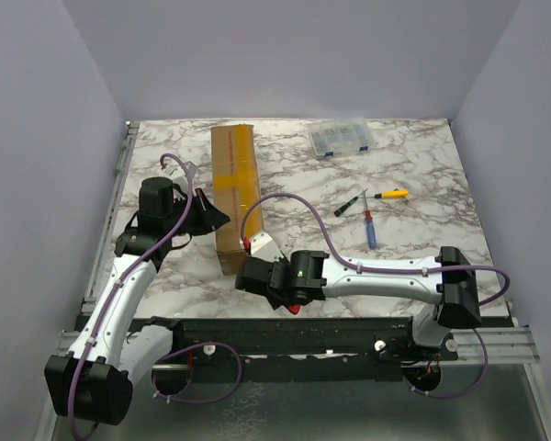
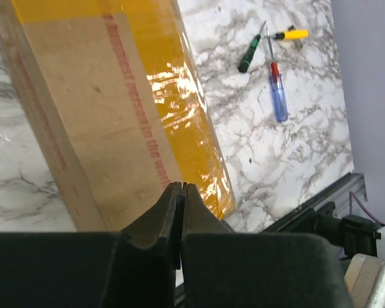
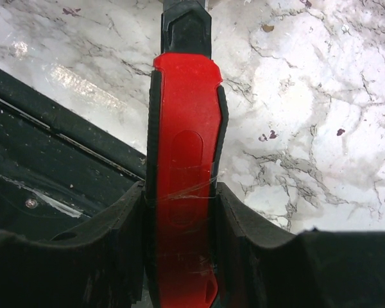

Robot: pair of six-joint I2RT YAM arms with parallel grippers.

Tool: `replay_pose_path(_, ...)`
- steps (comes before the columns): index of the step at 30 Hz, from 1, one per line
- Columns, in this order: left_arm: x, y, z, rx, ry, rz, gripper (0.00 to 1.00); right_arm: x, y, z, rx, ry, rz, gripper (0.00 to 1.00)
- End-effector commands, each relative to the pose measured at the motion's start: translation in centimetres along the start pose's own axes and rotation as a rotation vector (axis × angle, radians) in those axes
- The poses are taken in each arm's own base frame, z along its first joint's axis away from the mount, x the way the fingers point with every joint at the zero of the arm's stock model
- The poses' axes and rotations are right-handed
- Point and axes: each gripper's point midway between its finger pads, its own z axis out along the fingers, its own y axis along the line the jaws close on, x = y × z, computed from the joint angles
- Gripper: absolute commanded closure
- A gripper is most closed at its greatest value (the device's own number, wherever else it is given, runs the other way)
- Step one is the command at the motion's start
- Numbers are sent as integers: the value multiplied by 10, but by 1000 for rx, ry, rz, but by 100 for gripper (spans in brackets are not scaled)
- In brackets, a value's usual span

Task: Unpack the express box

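The express box (image 1: 234, 184) is a long brown carton with yellow tape along its top, lying lengthwise on the marble table left of centre. In the left wrist view the express box (image 2: 115, 115) shows red printing beside the tape. My left gripper (image 1: 216, 218) sits at the box's left side near its front half. Its jaws (image 2: 181, 187) are pressed together with nothing between them, just over the cardboard. My right gripper (image 1: 253, 276) is at the box's near end, shut (image 3: 181, 186) on a red utility knife (image 3: 183, 96) with black edges that points away over the marble.
A clear plastic organiser case (image 1: 342, 138) stands at the back right. Three screwdrivers lie right of the box: green (image 1: 349, 202), yellow-handled (image 1: 392, 194) and blue (image 1: 371, 230). A black rail (image 1: 303, 331) runs along the table's near edge.
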Motion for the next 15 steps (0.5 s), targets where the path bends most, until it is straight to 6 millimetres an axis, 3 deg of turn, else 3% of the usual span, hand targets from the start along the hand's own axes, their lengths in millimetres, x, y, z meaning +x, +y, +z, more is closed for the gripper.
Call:
replay_pose_path(1,33,-7,5,78,91,-84,100,-9,-2,0,49,-21,39,100)
replay_pose_path(8,57,6,4,11,110,-203,100,-14,-3,1,89,-20,83,100)
replay_pose_path(15,98,63,6,-272,228,-270,100,-11,-9,6,127,-11,112,100)
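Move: The near end of the box lies about 5 cm back, 4 cm to the right and 7 cm below my left hand, whose fingers are already shut; the box's middle is roughly 8 cm ahead and 2 cm to the right of that hand. My right hand, some 16 cm back and 12 cm right of the left, still grips the red knife, with the box's near end about 9 cm ahead and 7 cm to its left. I lower my closed left hand about 5 cm while drawing it back some 3 cm along the box towards its near end, tipping the fingers roughly 15 degrees further down, until their tips come to rest on the top by the near edge. My right hand keeps its grip on the knife and eases it about 1 cm left towards that end, turning slightly clockwise. ##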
